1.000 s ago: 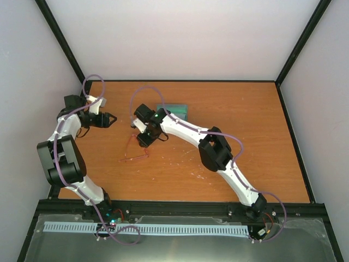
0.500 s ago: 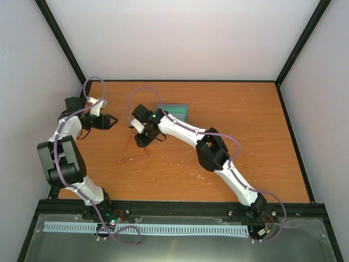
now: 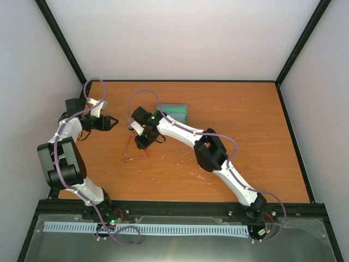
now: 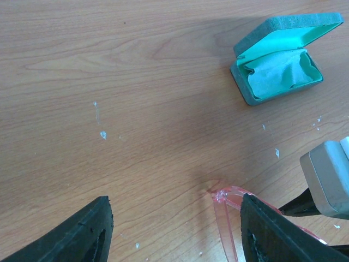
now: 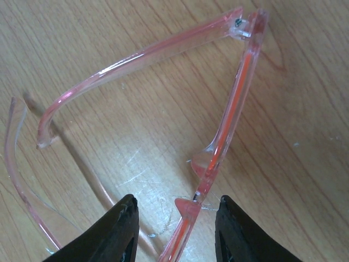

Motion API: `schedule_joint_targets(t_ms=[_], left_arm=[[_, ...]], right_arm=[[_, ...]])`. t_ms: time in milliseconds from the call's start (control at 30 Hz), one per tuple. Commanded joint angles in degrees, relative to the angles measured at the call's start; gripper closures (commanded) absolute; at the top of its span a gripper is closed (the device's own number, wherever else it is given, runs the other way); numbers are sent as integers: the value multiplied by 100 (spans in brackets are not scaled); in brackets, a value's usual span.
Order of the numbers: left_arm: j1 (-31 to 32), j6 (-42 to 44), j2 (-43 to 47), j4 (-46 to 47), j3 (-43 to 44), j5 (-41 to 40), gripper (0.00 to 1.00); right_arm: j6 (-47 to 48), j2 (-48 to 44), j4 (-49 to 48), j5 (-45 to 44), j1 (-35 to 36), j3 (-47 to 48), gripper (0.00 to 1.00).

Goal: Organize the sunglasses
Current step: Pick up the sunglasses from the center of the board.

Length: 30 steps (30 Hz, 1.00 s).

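Note:
The sunglasses (image 3: 134, 158), thin and pink-red, lie unfolded on the wooden table left of centre. In the right wrist view their front frame (image 5: 235, 103) runs between my right gripper's fingers, with the nose bridge midway. My right gripper (image 5: 175, 221) is open and straddles the bridge, leaving a gap on each side. From above, the right gripper (image 3: 143, 140) hangs over the far part of the glasses. My left gripper (image 3: 112, 123) stands open to the left of them, holding nothing. One hinge corner of the sunglasses (image 4: 224, 197) shows by its right finger (image 4: 262, 229).
An open grey-blue case (image 4: 248, 93) with green lining stands behind the glasses, a pale cloth (image 4: 278, 73) inside it; from above the case (image 3: 173, 111) sits just beyond the right arm. Black frame posts border the table (image 3: 245, 142).
The right gripper has crept a little lower over the glasses and its jaws have narrowed slightly. The left arm has hardly moved.

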State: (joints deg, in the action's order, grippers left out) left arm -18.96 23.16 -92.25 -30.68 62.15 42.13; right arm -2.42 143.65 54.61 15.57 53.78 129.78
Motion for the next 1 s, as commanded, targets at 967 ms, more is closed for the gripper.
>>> schedule_joint_targets(t_ms=[967], left_arm=[[-19, 430, 238, 126, -309, 712, 36]], right_arm=[[-548, -269, -809, 530, -201, -242, 97]])
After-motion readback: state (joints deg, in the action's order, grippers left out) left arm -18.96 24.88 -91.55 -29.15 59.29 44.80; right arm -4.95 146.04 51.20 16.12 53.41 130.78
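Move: The sunglasses lie open, their front frame crossing right under the parted fingers of the right hand; their middle is about 2 cm back, 3 cm left and 2 cm below it. From that hand the open teal case with the cloth in it stands some 16 cm ahead, 14 cm to the right and about 2 cm lower. From the left hand the sunglasses lie roughly 10 cm back, 9 cm right and 11 cm below. The sunglasses' front frame, near the nose bridge, is taken by the right hand: after a tiny rise the fingers sink about 1.5 cm astride it and close from well open to nearly shut, pinching it between the pads. Keeping that pinch, the hand eases about 1 cm forward and slightly left, barely rising, the wrist hardly turning. ##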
